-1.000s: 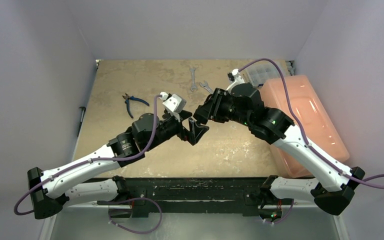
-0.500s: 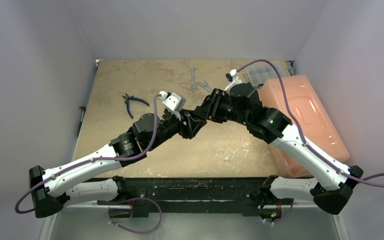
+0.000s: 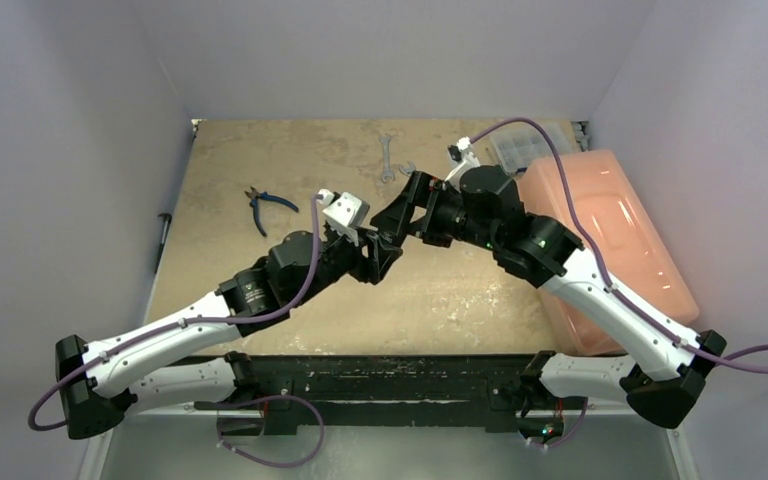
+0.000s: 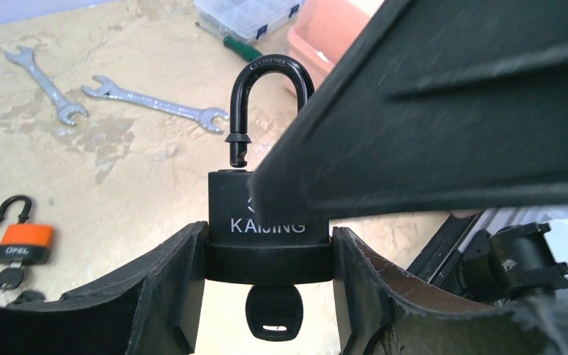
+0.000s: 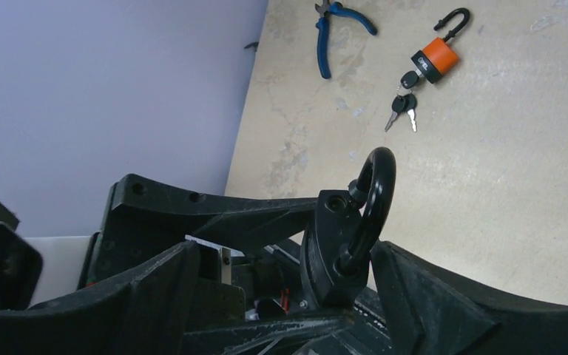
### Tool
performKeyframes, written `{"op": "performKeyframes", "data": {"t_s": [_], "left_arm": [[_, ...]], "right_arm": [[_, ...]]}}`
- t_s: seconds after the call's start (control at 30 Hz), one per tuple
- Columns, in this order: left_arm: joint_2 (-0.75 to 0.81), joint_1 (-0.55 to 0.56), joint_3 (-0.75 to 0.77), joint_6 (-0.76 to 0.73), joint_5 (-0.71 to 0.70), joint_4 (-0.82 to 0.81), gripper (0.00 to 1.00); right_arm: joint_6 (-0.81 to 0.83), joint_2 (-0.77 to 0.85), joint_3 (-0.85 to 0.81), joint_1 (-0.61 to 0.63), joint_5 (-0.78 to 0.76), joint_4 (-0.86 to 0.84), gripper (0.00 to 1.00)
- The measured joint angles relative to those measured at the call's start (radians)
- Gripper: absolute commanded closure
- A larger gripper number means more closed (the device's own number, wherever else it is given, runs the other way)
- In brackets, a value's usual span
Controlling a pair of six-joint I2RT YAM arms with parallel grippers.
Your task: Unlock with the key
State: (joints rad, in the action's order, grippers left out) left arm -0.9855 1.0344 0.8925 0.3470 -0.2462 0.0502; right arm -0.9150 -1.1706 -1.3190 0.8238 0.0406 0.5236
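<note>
A black padlock (image 4: 266, 222) marked KAIJING stands upright between my left gripper's fingers, and the left gripper (image 4: 269, 251) is shut on its body. Its shackle (image 4: 266, 74) is raised, with one end free above the body. A black key (image 4: 270, 314) sticks out of the underside of the lock. My right gripper (image 5: 281, 255) stands open, its fingers spread wide on either side of the padlock (image 5: 333, 244) and apart from it. In the top view the two grippers meet over the table's middle, left gripper (image 3: 375, 255), right gripper (image 3: 397, 213).
An orange padlock (image 5: 436, 58) with a bunch of keys (image 5: 403, 103) lies on the table (image 3: 440, 290). Blue pliers (image 3: 265, 205) lie at the left, two wrenches (image 3: 387, 155) at the back. An orange bin (image 3: 610, 240) and a clear organiser box (image 3: 520, 150) fill the right side.
My left gripper has shut on the black padlock. My right gripper, which held it, has opened wide and let it go.
</note>
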Motion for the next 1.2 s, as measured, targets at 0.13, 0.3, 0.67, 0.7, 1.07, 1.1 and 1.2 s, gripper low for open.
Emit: {"op": "performKeyframes", "data": {"t_s": [0.13,0.3,0.67,0.7,1.07,1.1,1.2], "left_arm": [[0.023,0.000,-0.009,0.000,-0.015,0.049,1.00],[0.060,0.000,-0.021,0.000,-0.024,0.050,1.00],[0.081,0.000,-0.023,-0.008,-0.012,0.107,1.00],[0.081,0.000,-0.023,-0.010,-0.011,0.109,1.00],[0.086,0.000,-0.023,-0.018,0.008,0.110,1.00],[0.087,0.000,-0.023,-0.018,0.010,0.110,1.00],[0.090,0.000,-0.023,-0.018,0.013,0.110,1.00]], "right_arm": [[0.011,0.000,-0.030,0.000,-0.034,0.032,0.05],[0.035,0.003,-0.079,0.000,-0.094,0.074,0.14],[0.163,0.013,-0.171,0.000,-0.080,0.096,0.33],[0.176,0.015,-0.177,0.000,-0.062,0.084,0.33],[0.202,0.011,-0.145,0.000,0.080,0.016,0.37],[0.202,0.006,-0.134,0.000,0.083,0.008,0.37],[0.201,-0.005,-0.092,0.000,0.082,-0.013,0.38]]}}
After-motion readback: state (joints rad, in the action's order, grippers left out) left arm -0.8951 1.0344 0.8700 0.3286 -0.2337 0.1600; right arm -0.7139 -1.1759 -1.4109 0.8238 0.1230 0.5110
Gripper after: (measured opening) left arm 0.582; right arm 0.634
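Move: The black padlock, its key in and its shackle already sprung, sits in the left fingertips, middle about 1 cm ahead, 1 cm right and 2 cm above that hand; the key's head is roughly 1 cm back, 1 cm left and 2 cm below the hand, and the orange padlock lies about 12 cm ahead, 8 cm left and 20 cm down. From the opened right hand the shackle is about 2 cm ahead, level sideways and 1 cm below, the black padlock's body 1 cm ahead, 1 cm left and 3 cm below. With its fingers already wide open, the right hand backs off the black padlock to its right and up, climbs on to some 7 cm while swinging back and left and tipping its fingers up by nearly 15 degrees, then sinks about 3.5 cm above the padlock's shackle end, the fingers narrowing to roughly two thirds open. Meanwhile the left hand keeps its grip on the black padlock's lower edge and draws it about 2.5 cm left and slightly back, hardly turning. ##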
